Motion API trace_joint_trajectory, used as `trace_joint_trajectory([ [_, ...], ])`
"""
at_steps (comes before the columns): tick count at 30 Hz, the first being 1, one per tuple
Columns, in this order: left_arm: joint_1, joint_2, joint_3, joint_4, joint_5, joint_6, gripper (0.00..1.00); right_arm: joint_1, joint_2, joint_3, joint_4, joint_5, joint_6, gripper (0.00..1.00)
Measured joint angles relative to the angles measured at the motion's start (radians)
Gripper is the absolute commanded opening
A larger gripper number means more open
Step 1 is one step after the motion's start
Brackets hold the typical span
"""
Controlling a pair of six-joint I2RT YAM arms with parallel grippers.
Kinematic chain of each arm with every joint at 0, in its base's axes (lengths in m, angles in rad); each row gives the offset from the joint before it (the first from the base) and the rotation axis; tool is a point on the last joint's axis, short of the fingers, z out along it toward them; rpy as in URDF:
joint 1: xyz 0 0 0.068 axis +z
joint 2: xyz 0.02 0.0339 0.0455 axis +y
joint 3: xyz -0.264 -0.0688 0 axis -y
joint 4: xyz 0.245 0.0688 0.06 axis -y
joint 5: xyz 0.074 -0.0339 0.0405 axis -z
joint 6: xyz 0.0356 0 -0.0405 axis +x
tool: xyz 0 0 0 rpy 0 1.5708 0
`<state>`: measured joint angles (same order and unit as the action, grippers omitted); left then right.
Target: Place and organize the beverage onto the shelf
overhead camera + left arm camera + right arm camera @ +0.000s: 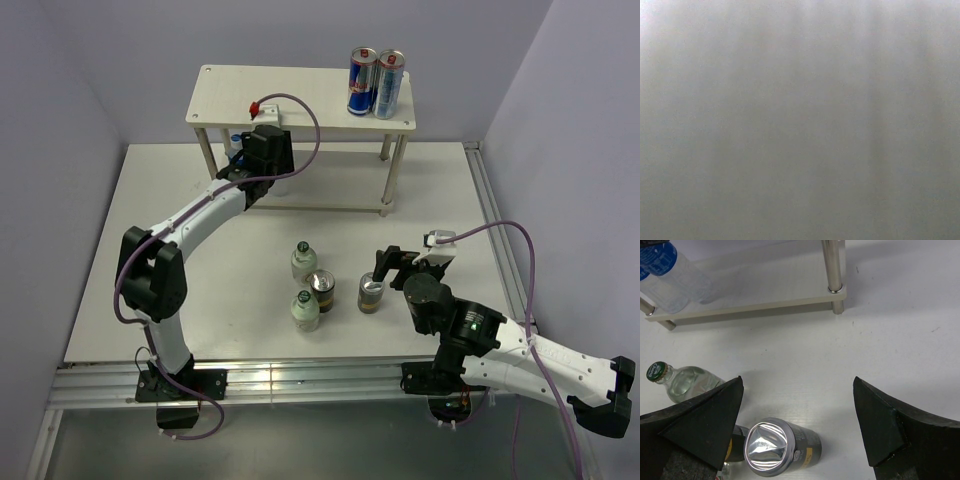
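Observation:
The shelf [300,95] stands at the back of the table. Two blue-labelled water bottles [672,272] stand on its lower board [755,302] at the left. My left gripper [248,155] reaches under the left of the top board, where a bit of blue label [237,141] shows; its fingers are hidden and its wrist view is blank grey. Two green-capped bottles [304,260] [306,310] and two short cans [322,290] [372,293] stand mid-table. My right gripper [383,267] is open just above the right can [780,447], which sits low between its fingers [710,425].
Two tall blue-and-silver cans [374,83] stand on the right of the top board. A shelf leg [832,267] rises ahead of the right gripper. A green-capped bottle [682,382] and the second can [737,452] are close to the left finger.

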<state>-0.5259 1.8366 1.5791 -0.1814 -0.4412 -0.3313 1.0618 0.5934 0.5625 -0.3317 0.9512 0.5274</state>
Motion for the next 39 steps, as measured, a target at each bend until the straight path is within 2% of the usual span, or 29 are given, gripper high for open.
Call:
trace_joint_trajectory([
  [2,0.000,0.001,0.000,0.003,-0.001,0.000,0.67,0.000,0.000,0.000,0.000,0.000,0.000,0.97],
  [4,0.000,0.002,0.000,0.004,-0.002,0.000,0.75,0.000,0.000,0.000,0.000,0.000,0.000,0.97],
  [7,0.000,0.007,0.000,0.020,-0.001,-0.001,0.78,0.000,0.000,0.000,0.000,0.000,0.000,0.97],
  [23,0.000,0.020,0.009,0.046,-0.002,-0.004,0.79,0.000,0.000,0.000,0.000,0.000,0.000,0.97],
  [26,0.000,0.020,0.009,0.045,-0.002,-0.004,0.85,0.000,0.000,0.000,0.000,0.000,0.000,0.97],
  [29,-0.006,0.017,0.009,0.036,-0.014,-0.003,0.98,0.000,0.000,0.000,0.000,0.000,0.000,0.97],
  [30,-0.010,0.013,0.009,0.028,-0.022,-0.004,0.99,0.000,0.000,0.000,0.000,0.000,0.000,0.97],
  [39,-0.076,-0.117,-0.009,-0.103,-0.090,-0.003,0.99,0.000,0.000,0.000,0.000,0.000,0.000,0.97],
])
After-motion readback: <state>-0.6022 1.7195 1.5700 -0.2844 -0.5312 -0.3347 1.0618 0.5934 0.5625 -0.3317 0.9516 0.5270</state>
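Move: My left hand holds the second water bottle at its spot on the lower shelf; its middle is between the fingers, some 3 cm below my hand point. The first water bottle stands about 8 cm to the left, level with it, and the shelf's front left post is roughly 14 cm left and 5 cm back. A glass bottle stands 23 cm back, 5 cm right and 11 cm lower. From my idle right hand, the held bottle lies some 27 cm ahead and 30 cm left. I let go of the water bottle with my left hand: my fingers ease apart while the hand creeps forward barely 1 cm, then stays almost still. I then spread them fully and draw straight back towards myself about 5 cm, away from the bottle, rising some 3 cm on the way out, the wrist hardly turning. ##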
